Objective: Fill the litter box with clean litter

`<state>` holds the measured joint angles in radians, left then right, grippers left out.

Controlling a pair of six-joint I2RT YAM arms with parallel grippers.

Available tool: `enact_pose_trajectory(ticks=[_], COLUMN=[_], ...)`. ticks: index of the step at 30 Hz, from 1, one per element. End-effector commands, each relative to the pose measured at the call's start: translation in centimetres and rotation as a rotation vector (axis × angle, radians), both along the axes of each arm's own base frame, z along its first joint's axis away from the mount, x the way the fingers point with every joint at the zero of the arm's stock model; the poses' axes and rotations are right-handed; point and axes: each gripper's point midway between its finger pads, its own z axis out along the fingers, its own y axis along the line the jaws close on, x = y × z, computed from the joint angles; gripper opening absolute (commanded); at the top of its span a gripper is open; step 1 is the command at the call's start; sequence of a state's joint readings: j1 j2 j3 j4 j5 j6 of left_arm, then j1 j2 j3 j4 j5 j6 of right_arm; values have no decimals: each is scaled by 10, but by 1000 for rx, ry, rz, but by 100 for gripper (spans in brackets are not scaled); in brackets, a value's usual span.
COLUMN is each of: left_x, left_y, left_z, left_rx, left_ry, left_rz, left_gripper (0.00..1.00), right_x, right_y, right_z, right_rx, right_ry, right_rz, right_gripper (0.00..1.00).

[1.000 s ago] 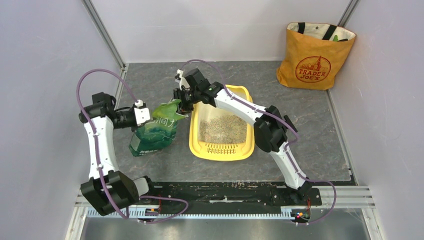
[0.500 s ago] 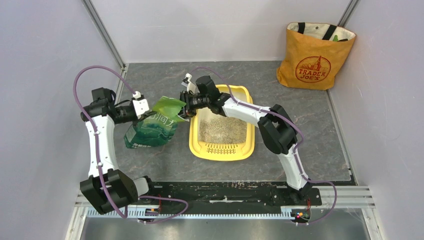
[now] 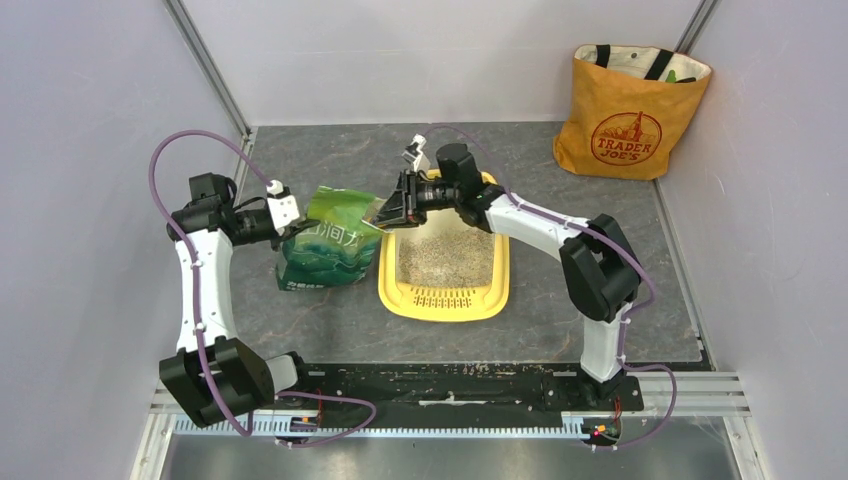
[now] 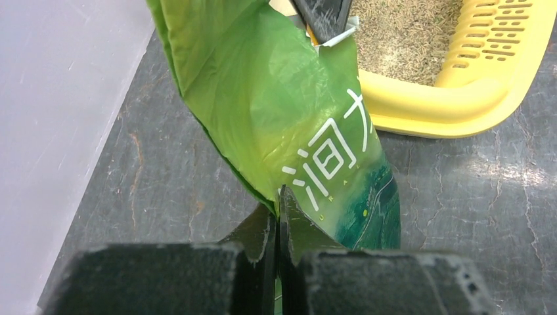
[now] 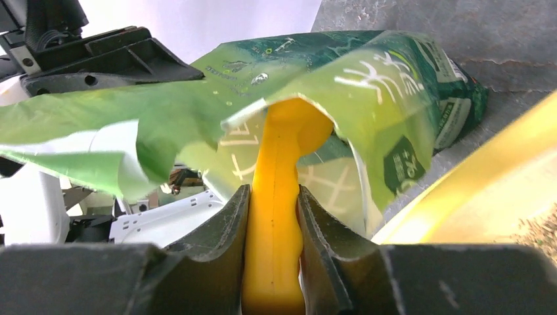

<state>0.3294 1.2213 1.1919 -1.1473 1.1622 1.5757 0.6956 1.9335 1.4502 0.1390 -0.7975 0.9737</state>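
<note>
The yellow litter box lies mid-table with grey-beige litter over its floor, and it shows again in the left wrist view. A crinkly green litter bag leans just left of it, mouth toward the box. My left gripper is shut on the bag's left edge, the jaws pinching the film. My right gripper is shut on the handle of an orange-yellow scoop. The scoop's front end reaches into the bag's torn mouth and is hidden there.
An orange tote bag stands at the back right corner. Pale walls close in on the left, back and right. A metal rail with the arm bases runs along the near edge. The left arm's body sits to the left of the bag.
My right arm moved slightly right and up and turned its gripper, with the scoop in the bag's mouth. The bag shifted right and tipped toward the litter box. The left gripper kept its pinch.
</note>
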Motion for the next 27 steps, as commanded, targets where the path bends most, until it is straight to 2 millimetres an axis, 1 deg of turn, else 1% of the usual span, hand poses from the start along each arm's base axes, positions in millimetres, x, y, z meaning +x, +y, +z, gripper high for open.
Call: enact_pose_trajectory(ticks=[1,10,13,17,22,25,27], left_x=[12,6,5,8,9,9,10], left_y=[-8,-19,-22,-23,-26,-27,-27], left_z=[33,27,24,24,22,21,21], left_rx=[-41,-19,-3,7,25,34,36], left_ry=[-165,-178,-184,-186,-191,-189,-187], left_rz=[-51,-94,-110,-117,-133,-138,-137], left_gripper=[2,2,2,2,2,2,2], right_x=[-12,-4,1,2,4,3,3], right_y=[-19,-46,-52,-61,-71,-78,-85], right_z=[47,48,55,65,73,72,69], right_rx=[110,146,176,203,214,214,207], right_ry=[-64,-15,0,11,17,29,42], right_rz=[42,-15,-37,-51,-69,-72,-78], right_gripper=[0,0,0,0,0,0,0])
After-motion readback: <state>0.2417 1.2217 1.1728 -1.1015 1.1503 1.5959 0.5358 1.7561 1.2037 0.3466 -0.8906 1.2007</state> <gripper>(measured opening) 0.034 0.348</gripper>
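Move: The right hand grips the orange scoop, its bowl still inside the litter bag's mouth. The litter box, where the scoop is bound, has its middle about 13 cm to this hand's right, 3 cm back and 15 cm lower. The bag's body is some 10 cm to the hand's left, 4 cm back and 8 cm lower. The left hand pinches the bag's edge; from it the litter box lies roughly 23 cm right, 3 cm back and 17 cm down. Still gripping the scoop's handle, the right hand draws it out of the bag's mouth, travelling about 7 cm right over the litter box, level at first and then rising some 3 cm as the fingertips tilt slightly up. The left hand keeps its pinch on the bag's edge and follows about 2 cm to the right. ##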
